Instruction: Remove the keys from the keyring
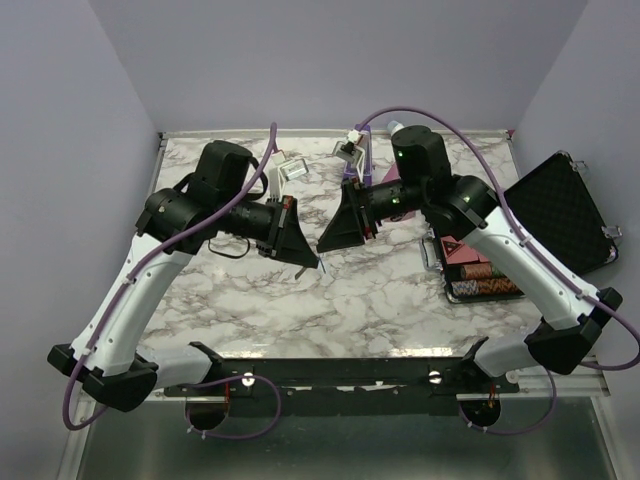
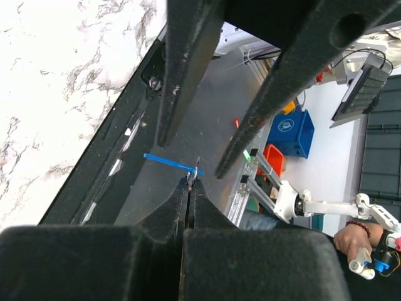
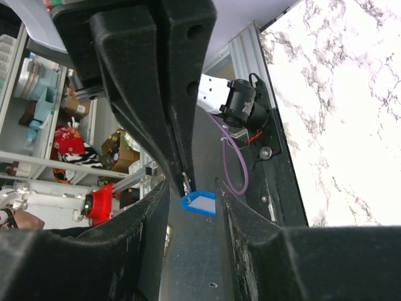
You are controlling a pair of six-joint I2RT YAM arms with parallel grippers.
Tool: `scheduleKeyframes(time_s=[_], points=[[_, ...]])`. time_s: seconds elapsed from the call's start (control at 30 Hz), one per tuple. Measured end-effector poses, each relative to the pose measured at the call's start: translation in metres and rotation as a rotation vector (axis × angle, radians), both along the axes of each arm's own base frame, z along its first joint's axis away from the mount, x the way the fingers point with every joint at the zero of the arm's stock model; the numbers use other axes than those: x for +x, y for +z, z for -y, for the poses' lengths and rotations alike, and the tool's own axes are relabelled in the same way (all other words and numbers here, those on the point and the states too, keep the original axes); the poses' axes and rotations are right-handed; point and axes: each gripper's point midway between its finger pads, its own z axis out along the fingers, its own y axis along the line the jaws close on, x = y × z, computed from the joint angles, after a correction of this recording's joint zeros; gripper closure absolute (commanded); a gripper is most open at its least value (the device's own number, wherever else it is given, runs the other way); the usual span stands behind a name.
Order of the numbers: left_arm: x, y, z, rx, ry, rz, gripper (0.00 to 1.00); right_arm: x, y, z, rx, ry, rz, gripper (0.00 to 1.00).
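Both grippers meet tip to tip above the middle of the marble table [image 1: 400,310]. My left gripper [image 2: 190,183] is shut, pinching a thin metal keyring [image 2: 196,168] at its very tips. A small bright-blue key [image 3: 200,204] hangs from that ring, seen edge-on in the left wrist view as a blue key [image 2: 168,162]. My right gripper [image 3: 192,187] is open with a finger on each side of the key. The key's edge lies against one finger, with a gap to the other. From above, the left gripper [image 1: 310,262] and right gripper [image 1: 326,244] nearly touch.
An open black case [image 1: 565,210] sits at the right edge, with a tray of stacked chips [image 1: 480,275] in front of it. A purple metronome [image 1: 358,160] and a small white device [image 1: 290,170] stand at the back of the table.
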Motion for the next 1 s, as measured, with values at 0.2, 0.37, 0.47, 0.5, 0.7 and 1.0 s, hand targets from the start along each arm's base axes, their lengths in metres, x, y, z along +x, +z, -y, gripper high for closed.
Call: scheduleKeyframes(time_s=[0.2,0.37,0.47,0.5,0.7,1.0], points=[[-0.0024,0.0032,-0.0016,-0.012,0.001,0.02,1.0,0.0042,-0.0047,-0.0036,-0.021,0.012,0.002,0.67],[-0.0012,0.0022,-0.0016,-0.007,0.005,0.018,1.0,0.0032,-0.003,-0.0051,-0.018,0.042,0.009,0.89],[-0.0005,0.0011,-0.0015,-0.003,0.007,0.015,1.0,0.0005,-0.0011,-0.0048,-0.009,0.061,0.011,0.94],[-0.0006,0.001,-0.0015,-0.002,0.007,0.014,1.0,-0.0001,-0.0009,-0.0048,-0.007,0.065,0.012,0.94],[0.002,-0.0007,0.0004,0.003,0.008,0.002,1.0,-0.0018,-0.0008,-0.0043,-0.003,0.078,0.011,0.99],[0.0071,-0.0041,0.0036,0.017,0.031,-0.04,1.0,0.0006,-0.0073,-0.0019,-0.006,0.07,0.012,0.99]])
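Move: The keyring is already pinched at the left hand's tips, about 1 cm to the right of and 1 cm below that hand's point. For the half-open right hand it lies some 1 cm back, 1 cm left and 1 cm down, nearly between its fingers. From the right hand, the blue tag hangs about 2 cm back and 2 cm down, neither left nor right; a grey key juts some 4 cm left, 3 cm back, 2 cm down. Staying within about 1 cm, the right hand shuts its half-open fingers on the keyring the left still grips. ##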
